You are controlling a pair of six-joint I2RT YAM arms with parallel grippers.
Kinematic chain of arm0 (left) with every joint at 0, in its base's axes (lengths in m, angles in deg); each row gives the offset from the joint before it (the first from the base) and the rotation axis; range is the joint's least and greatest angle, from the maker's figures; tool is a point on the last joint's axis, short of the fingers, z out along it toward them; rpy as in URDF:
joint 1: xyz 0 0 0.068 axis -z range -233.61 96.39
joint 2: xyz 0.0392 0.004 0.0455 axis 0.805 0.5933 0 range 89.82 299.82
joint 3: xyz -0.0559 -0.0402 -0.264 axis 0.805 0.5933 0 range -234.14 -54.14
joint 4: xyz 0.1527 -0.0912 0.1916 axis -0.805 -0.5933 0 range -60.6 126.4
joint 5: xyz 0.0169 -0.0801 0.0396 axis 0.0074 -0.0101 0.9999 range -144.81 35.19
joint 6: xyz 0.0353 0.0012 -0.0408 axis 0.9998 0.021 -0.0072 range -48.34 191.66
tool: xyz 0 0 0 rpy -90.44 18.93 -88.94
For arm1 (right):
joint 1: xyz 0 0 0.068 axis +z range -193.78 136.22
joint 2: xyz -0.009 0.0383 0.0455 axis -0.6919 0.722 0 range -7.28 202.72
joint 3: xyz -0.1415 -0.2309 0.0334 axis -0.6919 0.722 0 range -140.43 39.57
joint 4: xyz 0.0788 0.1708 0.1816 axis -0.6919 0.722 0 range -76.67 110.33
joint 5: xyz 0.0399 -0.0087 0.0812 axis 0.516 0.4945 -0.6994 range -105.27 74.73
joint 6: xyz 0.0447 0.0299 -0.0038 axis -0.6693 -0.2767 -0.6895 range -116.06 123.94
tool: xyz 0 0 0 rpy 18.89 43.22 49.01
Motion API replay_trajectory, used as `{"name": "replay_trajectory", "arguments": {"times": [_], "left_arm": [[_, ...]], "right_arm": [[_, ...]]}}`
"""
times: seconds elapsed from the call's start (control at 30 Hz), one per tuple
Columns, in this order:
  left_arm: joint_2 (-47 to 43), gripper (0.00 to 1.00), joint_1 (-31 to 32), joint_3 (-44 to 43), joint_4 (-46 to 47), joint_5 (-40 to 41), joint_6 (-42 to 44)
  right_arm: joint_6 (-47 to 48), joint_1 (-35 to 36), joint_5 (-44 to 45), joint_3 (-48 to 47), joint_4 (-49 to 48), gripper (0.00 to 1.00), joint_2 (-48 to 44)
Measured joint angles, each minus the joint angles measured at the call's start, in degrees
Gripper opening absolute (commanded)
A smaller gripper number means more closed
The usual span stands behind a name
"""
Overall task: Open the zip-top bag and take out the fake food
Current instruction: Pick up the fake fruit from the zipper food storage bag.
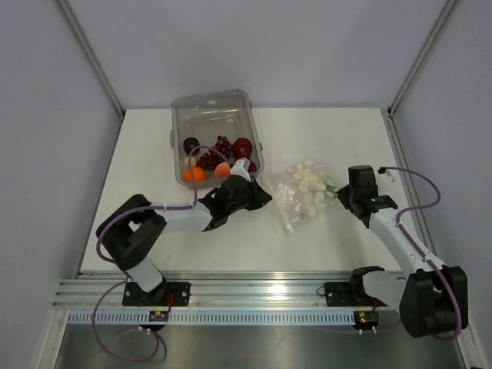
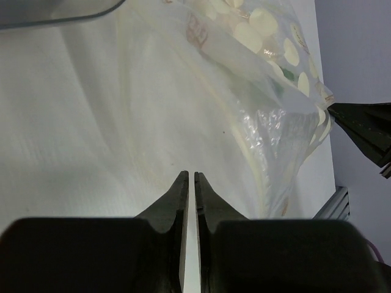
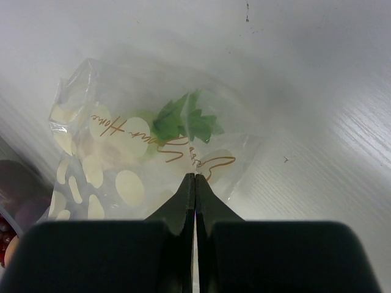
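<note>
The zip-top bag [image 1: 304, 192], clear with white dots, lies on the table between my grippers. It also shows in the left wrist view [image 2: 269, 91] and the right wrist view [image 3: 122, 152]. A green leafy piece [image 3: 183, 122] is inside it. My left gripper [image 1: 265, 197] [image 2: 190, 174] is shut at the bag's left edge, and film folds run to its tips. My right gripper [image 1: 344, 197] [image 3: 195, 176] is shut on the bag's right edge. Fake food lies in the bin: orange [image 1: 194, 174], peach [image 1: 223, 170], dark red [image 1: 243, 147], purple [image 1: 191, 144] and grapes [image 1: 215, 154].
The rigid clear bin [image 1: 211, 100] stands at the back centre, just behind my left gripper, and its edge shows in the left wrist view [image 2: 55, 15]. White walls and metal posts enclose the table. A rail runs along the near edge.
</note>
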Motion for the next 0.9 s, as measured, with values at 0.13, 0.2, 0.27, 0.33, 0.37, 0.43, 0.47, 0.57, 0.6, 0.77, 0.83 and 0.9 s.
{"name": "replay_trajectory", "arguments": {"times": [0.13,0.2,0.27,0.33,0.37,0.43,0.47,0.57,0.6,0.77,0.83,0.9], "left_arm": [[3.5,0.11,0.3,-3.7,-0.1,-0.2,0.2],[4.6,0.19,0.3,-5.2,-0.3,-0.2,0.5],[5.7,0.25,0.3,-6.8,-0.5,-0.1,0.8],[6.6,0.28,0.3,-8.2,-0.7,-0.2,0.9],[7.0,0.29,0.3,-8.7,-0.7,-0.2,0.9],[7.5,0.30,0.3,-9.2,-0.7,-0.2,0.9],[7.8,0.30,0.3,-9.3,-0.7,-0.2,1.0],[8.6,0.31,0.3,-10.1,-0.7,-0.1,1.0],[8.9,0.31,0.3,-10.5,-0.7,-0.2,1.0],[10.7,0.31,0.3,-12.5,-0.7,-0.2,1.0],[11.1,0.31,0.3,-12.8,-0.7,-0.2,1.0],[11.5,0.31,0.3,-12.9,-0.6,-0.2,1.0]], "right_arm": [[-0.2,0.0,-1.0,0.7,0.0,0.00,-0.3],[-0.4,0.0,-1.4,1.2,0.0,0.00,-0.6],[-0.8,0.0,-1.7,2.0,0.0,0.00,-1.4],[-1.1,0.0,-2.5,3.1,0.0,0.00,-2.6],[-1.3,0.0,-2.9,3.7,0.0,0.01,-3.2],[-1.5,0.0,-4.1,4.9,-0.2,0.12,-4.4],[-1.7,0.0,-4.5,5.5,-0.3,0.18,-4.9],[-1.9,0.0,-6.9,7.0,-1.0,0.50,-5.9],[-1.6,0.0,-7.3,7.2,-0.9,0.54,-6.2],[-0.3,0.0,-7.5,6.4,0.4,0.66,-8.5],[0.3,0.0,-7.0,5.3,1.2,0.67,-9.6],[1.0,0.0,-6.5,4.1,1.9,0.67,-10.3]]}}
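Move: The fake food still in the bag lies about 11 cm right of the left hand, 4 cm ahead and 5 cm lower; the bag's mouth is only some 3 cm to that hand's right and level with it. The plum in the bin is roughly 8 cm ahead and 6 cm left of the left hand, some 4 cm lower. From the right hand, which still pinches the bag's far corner, the food lies about 8 cm left, 3 cm ahead and 4 cm below. Left hand reaches some 6 cm right-forward into the bag's mouth, opening partly; right backs 3 cm, releasing bag. ##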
